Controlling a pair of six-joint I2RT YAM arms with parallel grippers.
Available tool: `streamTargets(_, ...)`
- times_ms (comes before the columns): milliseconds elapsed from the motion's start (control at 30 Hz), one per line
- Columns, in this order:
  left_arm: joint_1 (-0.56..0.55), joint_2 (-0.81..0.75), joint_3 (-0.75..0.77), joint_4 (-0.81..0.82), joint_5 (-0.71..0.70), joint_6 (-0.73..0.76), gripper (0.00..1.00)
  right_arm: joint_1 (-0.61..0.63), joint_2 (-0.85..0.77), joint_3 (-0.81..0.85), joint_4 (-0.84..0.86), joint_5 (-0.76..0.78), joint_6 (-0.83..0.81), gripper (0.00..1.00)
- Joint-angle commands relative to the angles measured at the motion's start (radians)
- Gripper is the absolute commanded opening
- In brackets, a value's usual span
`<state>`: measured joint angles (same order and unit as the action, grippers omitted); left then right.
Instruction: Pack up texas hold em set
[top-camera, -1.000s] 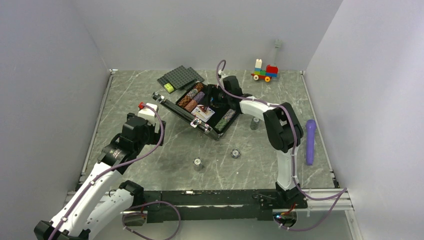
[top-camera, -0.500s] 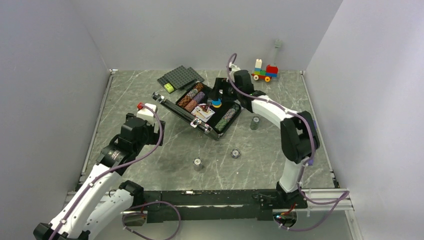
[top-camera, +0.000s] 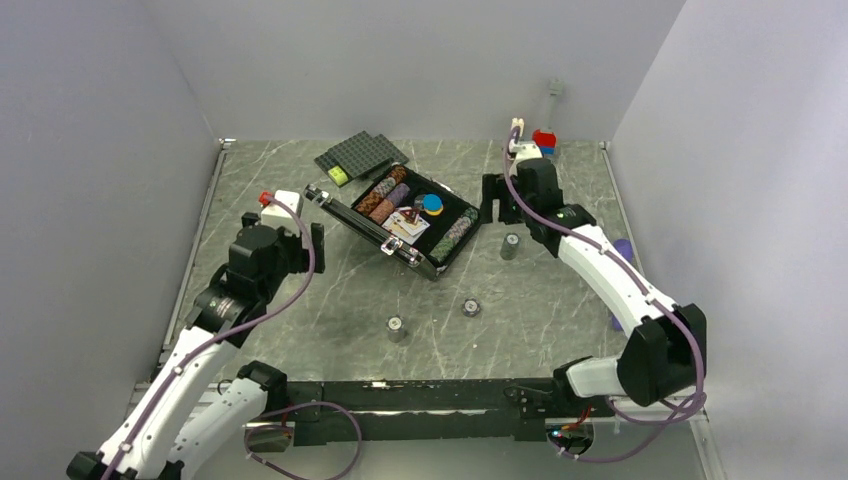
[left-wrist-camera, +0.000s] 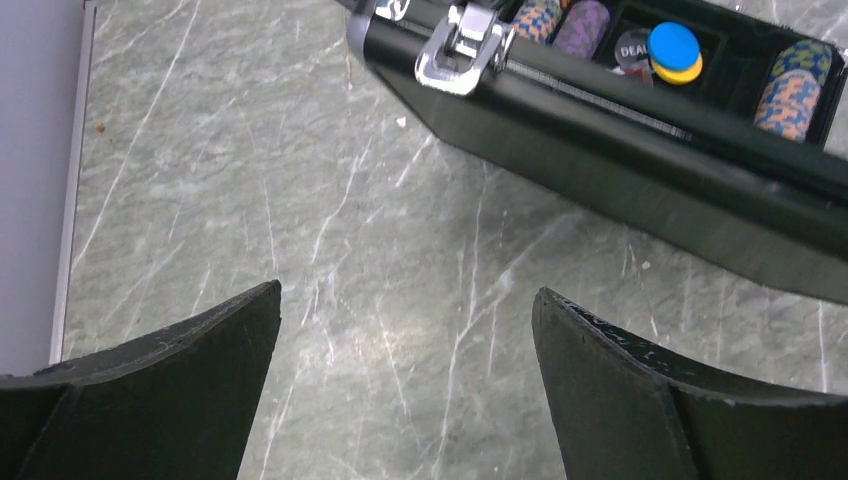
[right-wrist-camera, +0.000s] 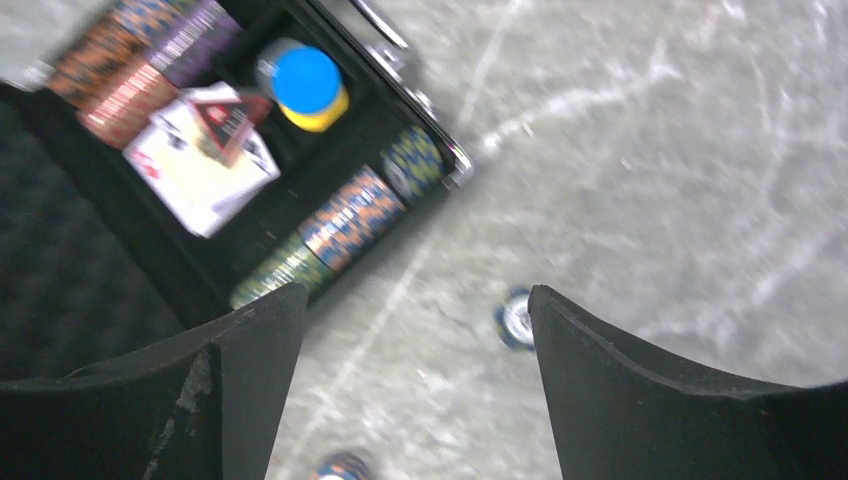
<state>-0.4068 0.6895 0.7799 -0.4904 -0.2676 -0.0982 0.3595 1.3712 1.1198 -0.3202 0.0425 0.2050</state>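
The black briefcase (top-camera: 452, 199) lies open at mid-table, with its silver latch (left-wrist-camera: 465, 48) towards my left arm. Inside are multicoloured chip rows (right-wrist-camera: 350, 215), cards (right-wrist-camera: 200, 165) and a blue disc (right-wrist-camera: 305, 78) resting on a yellow one. Three small grey chip stacks (top-camera: 510, 245) (top-camera: 470, 307) (top-camera: 396, 328) stand on the table nearer my bases. My right gripper (top-camera: 489, 203) hangs open and empty just right of the case, over bare table (right-wrist-camera: 418, 295). My left gripper (top-camera: 312, 243) is open and empty left of the case, above the table (left-wrist-camera: 408, 300).
Dark grey studded baseplates (top-camera: 360, 153) with a small green piece (top-camera: 338, 176) lie behind the case. A colourful brick toy car (top-camera: 543, 139) sits at the back, partly behind my right wrist. A purple object (top-camera: 622, 248) shows by the right wall.
My right gripper has pulled out of the case and swung right, opening wider; the blue disc now lies in the case. My left arm has risen slightly.
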Motion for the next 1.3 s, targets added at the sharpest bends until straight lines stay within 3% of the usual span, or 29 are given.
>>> streamTargets(0,0.022,0.051,0.039,0.137,0.009,0.022,0.99,0.0,-0.065,-0.071,-0.182,0.197,-0.049,0.86)
streamTargets(333,0.046,0.043,0.008,0.126,0.065,0.052,0.99,-0.025,-0.039,-0.204,-0.065,0.192,0.042,0.83)
streamTargets(633,0.046,0.027,0.009,0.128,0.071,0.049,0.99,-0.057,0.066,-0.197,0.014,0.17,0.06,0.72)
streamTargets(867,0.047,0.032,0.009,0.127,0.077,0.05,0.99,-0.066,0.136,-0.191,0.037,0.146,0.069,0.69)
streamTargets(1133,0.047,0.038,0.007,0.129,0.08,0.051,0.99,-0.083,0.193,-0.178,0.071,0.096,0.022,0.51)
streamTargets(1267,0.046,0.044,0.009,0.128,0.081,0.052,0.99,-0.098,0.235,-0.163,0.07,0.067,0.022,0.49)
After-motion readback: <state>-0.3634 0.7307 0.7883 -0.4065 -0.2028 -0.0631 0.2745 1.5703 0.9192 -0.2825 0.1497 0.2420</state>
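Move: The standing chip stack lies about 6 cm to the right of the right hand, 2 cm back and some 17 cm below it. At a similar depth, the case's green chip row is roughly 7 cm left and 1 cm ahead of that hand; a shorter chip stack is 17 cm back and 3 cm left. From the left hand, the standing stack is around 47 cm right, 7 cm ahead and 20 cm down. The right fingertips come down on either side of the standing chip stack's top and narrow from wide to about half open, seeming to touch its sides. To get there the hand sinks about 15 cm, first swinging right and back from beside the case, then easing 3 cm forward, while the wrist tips some 20 degrees further down and turns a little clockwise. ##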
